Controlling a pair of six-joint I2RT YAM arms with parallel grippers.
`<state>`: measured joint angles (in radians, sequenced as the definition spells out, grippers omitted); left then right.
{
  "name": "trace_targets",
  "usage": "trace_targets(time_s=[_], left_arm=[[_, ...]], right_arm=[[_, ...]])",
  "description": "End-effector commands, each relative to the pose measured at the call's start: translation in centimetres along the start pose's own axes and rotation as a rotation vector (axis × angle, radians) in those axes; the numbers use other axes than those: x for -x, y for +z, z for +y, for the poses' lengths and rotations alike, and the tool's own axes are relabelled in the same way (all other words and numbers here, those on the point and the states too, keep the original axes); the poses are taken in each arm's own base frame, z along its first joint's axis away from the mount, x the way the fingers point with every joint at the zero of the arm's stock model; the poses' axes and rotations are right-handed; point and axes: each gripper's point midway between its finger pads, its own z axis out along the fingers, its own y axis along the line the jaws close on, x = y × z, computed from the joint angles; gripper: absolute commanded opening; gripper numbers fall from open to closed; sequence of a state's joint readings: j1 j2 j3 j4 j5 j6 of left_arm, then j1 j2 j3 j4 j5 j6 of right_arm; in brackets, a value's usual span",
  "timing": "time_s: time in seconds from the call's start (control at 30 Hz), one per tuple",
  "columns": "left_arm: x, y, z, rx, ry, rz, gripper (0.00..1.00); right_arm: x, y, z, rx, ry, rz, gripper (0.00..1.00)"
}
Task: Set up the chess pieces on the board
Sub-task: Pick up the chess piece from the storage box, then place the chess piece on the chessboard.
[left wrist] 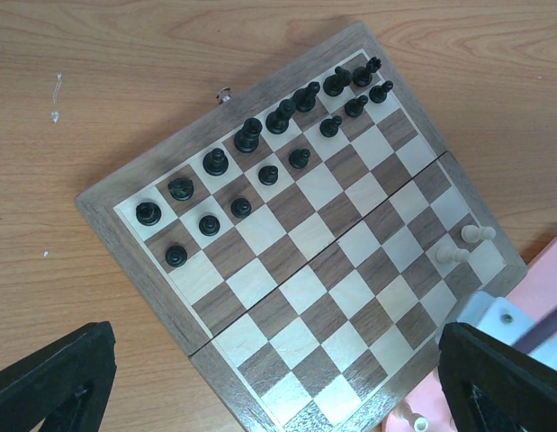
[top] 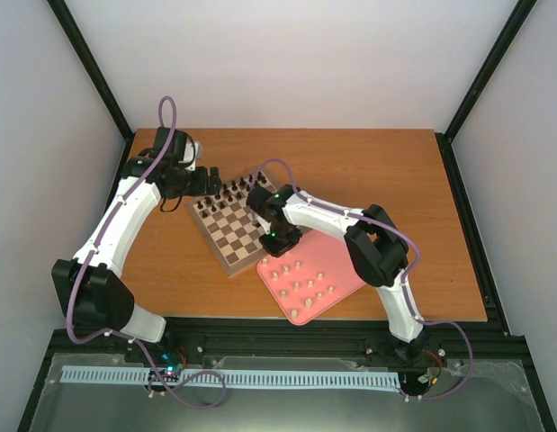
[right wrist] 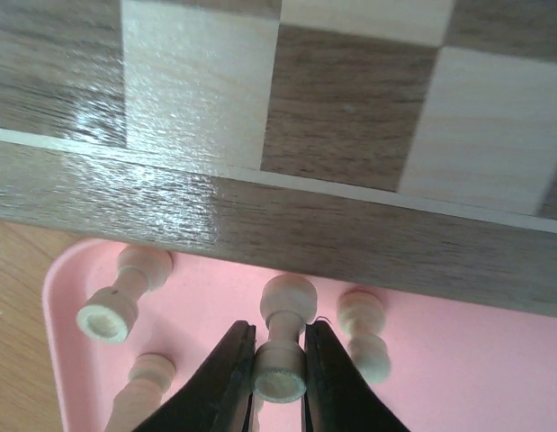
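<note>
The board (top: 226, 236) lies left of centre, with dark pieces (left wrist: 251, 135) in two rows along its far side. Two cream chess pieces (left wrist: 467, 243) stand near its right corner. Several more cream pieces (top: 300, 286) lie on the pink tray (top: 336, 270). My right gripper (top: 280, 241) hangs over the tray's corner beside the board edge (right wrist: 260, 216). There it (right wrist: 280, 337) is shut on a cream pawn (right wrist: 282, 346) whose base faces the camera. My left gripper (left wrist: 278, 387) hovers open above the board (left wrist: 305, 270), its fingers (left wrist: 58, 373) wide apart and holding nothing.
Other cream pawns (right wrist: 125, 297) (right wrist: 363, 337) lie close on either side of the held one on the tray (right wrist: 458, 360). The tray touches the board's near right edge. Bare wooden table (top: 386, 171) stretches to the right and behind.
</note>
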<state>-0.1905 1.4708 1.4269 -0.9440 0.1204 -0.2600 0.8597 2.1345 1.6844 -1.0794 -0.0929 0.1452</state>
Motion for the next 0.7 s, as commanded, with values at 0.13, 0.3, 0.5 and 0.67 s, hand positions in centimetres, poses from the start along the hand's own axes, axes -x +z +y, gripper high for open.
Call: trace_targets(time_s=[0.13,0.3,0.5,0.67], left_arm=[[0.3,-0.2,0.1,-0.003,-0.005,-0.008,1.00],[0.4,-0.2,0.0,-0.006,-0.006,-0.009,1.00],[0.3,-0.2,0.1,0.000,-0.003,-0.008,1.00],[0.3,-0.2,0.2,0.004,0.000,-0.007,1.00]], right_arm=[[2.8,-8.5,-0.1,-0.039,0.025,-0.201,0.13],[3.4,-9.7,-2.9,-0.047,0.115,-0.226,0.13],[3.7,-9.1,-7.2,-0.073,0.195,-0.216,0.13],[4.1,-8.1,-9.4,-0.079,0.225,-0.202,0.13]])
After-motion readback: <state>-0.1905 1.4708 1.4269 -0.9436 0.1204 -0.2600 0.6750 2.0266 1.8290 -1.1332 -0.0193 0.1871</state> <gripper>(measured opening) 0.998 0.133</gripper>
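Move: Held between the right fingers already is a white chess piece at the tray's far-left edge. The board's right corner square lies about 8 cm ahead and 5 cm right of that hand, a little lower; two white pieces stand beside it, some 10 cm ahead and 3 cm right, and 9 cm ahead and 2 cm right. From the left hand the corner square is roughly 19 cm right, 5 cm back and 18 cm down. Raising the pinched white piece about 9 cm off the tray while easing some 4 cm forward, the right hand then swings level, forward and right along the board's near edge towards its right corner, roughly 5 cm each way. The fingertips swing forward a little, the wrist turns some 15 degrees clockwise, and the grip is kept. ##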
